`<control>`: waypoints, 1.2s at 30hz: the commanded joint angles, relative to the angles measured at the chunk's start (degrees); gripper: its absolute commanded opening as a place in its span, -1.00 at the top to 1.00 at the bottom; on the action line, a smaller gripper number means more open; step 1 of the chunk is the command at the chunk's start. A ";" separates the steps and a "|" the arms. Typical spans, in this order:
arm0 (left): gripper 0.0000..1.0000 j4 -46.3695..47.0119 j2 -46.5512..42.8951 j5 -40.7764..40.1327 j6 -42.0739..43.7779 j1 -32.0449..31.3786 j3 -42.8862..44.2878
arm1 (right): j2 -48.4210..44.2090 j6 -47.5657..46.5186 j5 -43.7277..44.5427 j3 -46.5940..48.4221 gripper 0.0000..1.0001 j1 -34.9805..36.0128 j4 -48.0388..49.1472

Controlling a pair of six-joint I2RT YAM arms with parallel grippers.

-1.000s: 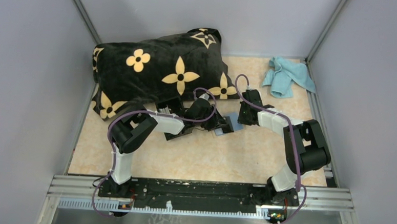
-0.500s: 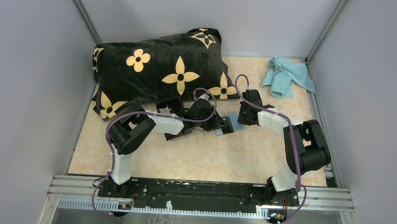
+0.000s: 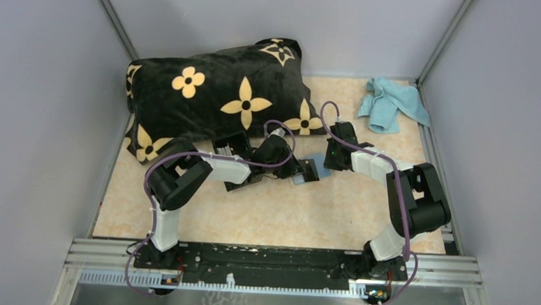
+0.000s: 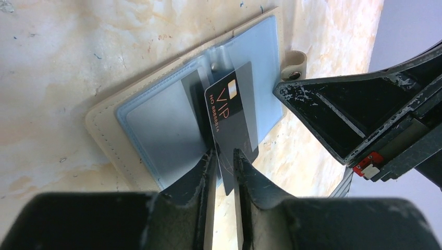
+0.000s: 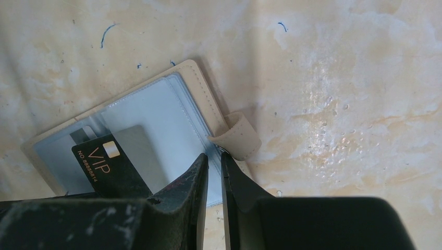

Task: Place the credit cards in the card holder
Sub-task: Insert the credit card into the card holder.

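The card holder (image 4: pixel 151 120) lies open on the table, beige outside with pale blue clear sleeves, also in the right wrist view (image 5: pixel 156 114) and partly in the top view (image 3: pixel 321 168). A black credit card marked VIP (image 4: pixel 229 114) (image 5: pixel 99 161) has its front end in a middle sleeve. Its tail runs back between the jaws of my left gripper (image 4: pixel 223 151) (image 3: pixel 307 170), which stand a narrow gap apart. The card touches only the left finger. A grey card (image 5: pixel 138 151) shows through the sleeve beside it. My right gripper (image 5: pixel 215 154) (image 3: pixel 327 169) is shut on the holder's edge by the snap tab (image 5: pixel 237 136).
A big black pillow with yellow flowers (image 3: pixel 215 94) lies at the back left, close behind the left arm. A light blue cloth (image 3: pixel 392 103) sits in the back right corner. Grey walls enclose the table. The right gripper's body (image 4: pixel 365 104) fills the right of the left wrist view.
The left gripper's jaws have narrowed around the card's tail. Both arms and the card holder stay where they were.
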 commanded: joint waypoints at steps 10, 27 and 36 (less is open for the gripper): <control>0.91 0.56 -2.14 0.07 0.95 -0.47 -0.84 | -1.81 -0.29 -0.73 1.62 0.68 -0.22 -1.36; 1.00 2.84 -4.87 -9.20 -9.76 -2.27 -5.60 | -2.16 -0.18 -0.91 0.79 0.68 -0.21 -0.92; 1.00 7.61 -3.05 -10.53 -13.26 -2.28 -5.95 | -2.16 -0.23 -1.01 0.60 0.68 -0.20 -0.78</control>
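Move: The black VIP card leans in the open card holder with its left long edge already between the left hand's parted fingertips. Its middle is about 3 cm to the right and 1 cm ahead, about 1 cm lower. The holder's middle is 3 cm right, 1 cm ahead; its snap tab is some 10 cm right and 3 cm ahead; the black box is roughly 20 cm left, 3 cm ahead. From the right hand the card is about 6 cm left and 1 cm back. The left fingers shut fully on the near part of the card's left long edge and pinch it, the hand easing back about 1 cm and slightly down; then, still shut, it carries that edge some 1 cm left and 1 cm up, coming forward again and turning about 10 degrees counter-clockwise. The right hand stays at the holder's right end, fingertips on its edge. ##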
